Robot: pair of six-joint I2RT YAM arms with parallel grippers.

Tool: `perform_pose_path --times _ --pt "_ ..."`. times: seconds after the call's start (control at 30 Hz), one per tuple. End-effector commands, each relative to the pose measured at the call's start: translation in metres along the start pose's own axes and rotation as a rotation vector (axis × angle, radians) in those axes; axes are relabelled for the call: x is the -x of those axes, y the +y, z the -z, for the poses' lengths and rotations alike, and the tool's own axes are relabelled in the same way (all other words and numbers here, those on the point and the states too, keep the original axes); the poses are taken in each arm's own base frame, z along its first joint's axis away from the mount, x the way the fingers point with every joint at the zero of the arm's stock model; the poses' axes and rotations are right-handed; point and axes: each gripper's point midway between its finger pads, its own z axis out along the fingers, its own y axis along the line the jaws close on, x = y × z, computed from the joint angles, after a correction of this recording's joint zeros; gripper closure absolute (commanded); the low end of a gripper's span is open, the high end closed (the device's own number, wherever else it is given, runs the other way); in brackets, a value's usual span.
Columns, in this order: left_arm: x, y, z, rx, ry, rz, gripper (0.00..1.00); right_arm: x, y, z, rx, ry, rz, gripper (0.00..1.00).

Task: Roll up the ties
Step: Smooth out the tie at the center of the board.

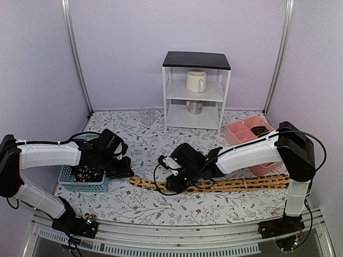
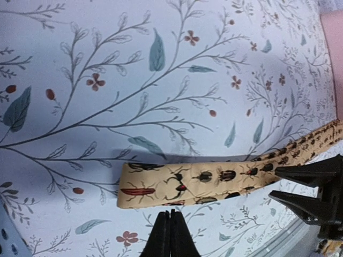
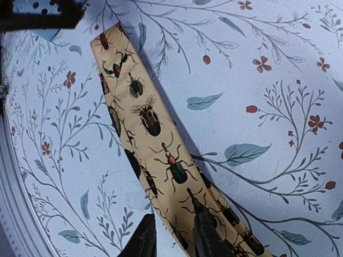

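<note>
A tan-orange tie [image 1: 230,184] printed with dark beetles lies flat along the front of the table. Its narrow end [image 2: 161,184] points left. My left gripper [image 1: 124,170] is shut and empty [image 2: 170,238], just in front of that end and not touching it. My right gripper [image 1: 172,184] is open low over the tie near the same end [image 3: 177,241]. One finger [image 3: 210,235] is over the fabric [image 3: 161,144] and the other is on the cloth beside it. Black speckled ties [image 1: 86,174] lie in the blue basket [image 1: 80,186].
A pink divided tray [image 1: 247,140] at the right holds a dark roll [image 1: 261,130]. A white shelf [image 1: 196,92] with a cream mug and a jar stands at the back, with a clear cup [image 1: 147,114] to its left. The table's front edge is close in front of the grippers.
</note>
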Motion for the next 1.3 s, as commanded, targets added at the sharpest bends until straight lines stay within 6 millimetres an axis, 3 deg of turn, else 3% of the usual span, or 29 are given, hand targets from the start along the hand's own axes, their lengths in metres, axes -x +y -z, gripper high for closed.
perform_pose_path --times 0.0,0.13,0.33,0.53,0.67,0.87,1.07,1.27 --pt "0.005 -0.023 0.000 -0.119 0.014 -0.027 1.00 0.030 0.017 0.026 0.052 -0.124 -0.059 0.78" --pt "0.005 -0.019 -0.012 -0.095 0.029 -0.043 1.00 0.023 0.013 0.017 0.048 -0.107 -0.093 0.84" --pt "-0.005 0.010 -0.032 0.042 0.079 -0.015 1.00 -0.004 -0.004 -0.008 -0.009 -0.045 -0.131 0.90" --pt "-0.020 0.042 -0.035 0.162 0.102 0.022 1.00 -0.025 -0.022 -0.020 -0.084 -0.011 -0.158 0.94" --pt "-0.023 0.045 -0.034 0.173 0.104 0.032 1.00 -0.032 -0.031 -0.022 -0.129 0.001 -0.154 0.96" --pt "-0.006 0.038 -0.020 0.178 0.047 0.035 1.00 -0.034 -0.035 -0.022 -0.147 0.003 -0.143 0.96" --pt "0.010 0.045 -0.011 0.227 -0.002 0.025 1.00 -0.031 -0.030 -0.020 -0.126 -0.006 -0.145 0.96" --pt "0.012 0.047 -0.019 0.234 0.010 0.015 1.00 -0.001 -0.004 -0.004 -0.012 -0.058 -0.165 0.96"
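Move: The left hand's shut fingers hover by the tie's left end, which lies about 1 cm ahead, 2 cm left and 4 cm below; the blue basket is some 18 cm left and 6 cm ahead. The right hand is just above the tie's left half: the spot it goes for is 1 cm ahead, 1 cm right and 2 cm below, with the tie's left end about 16 cm left and 3 cm ahead. The right hand brings its fingertips down onto the tie and rests them there: it first lifts about 1.5 cm while the fingers shut, then sinks some 3 cm, easing slightly forward and right and turning 10 degrees clockwise. The left hand, fingers shut, dips about 4.5 cm to the tie's left end, then shifts 3 cm left past it, rising slightly. ##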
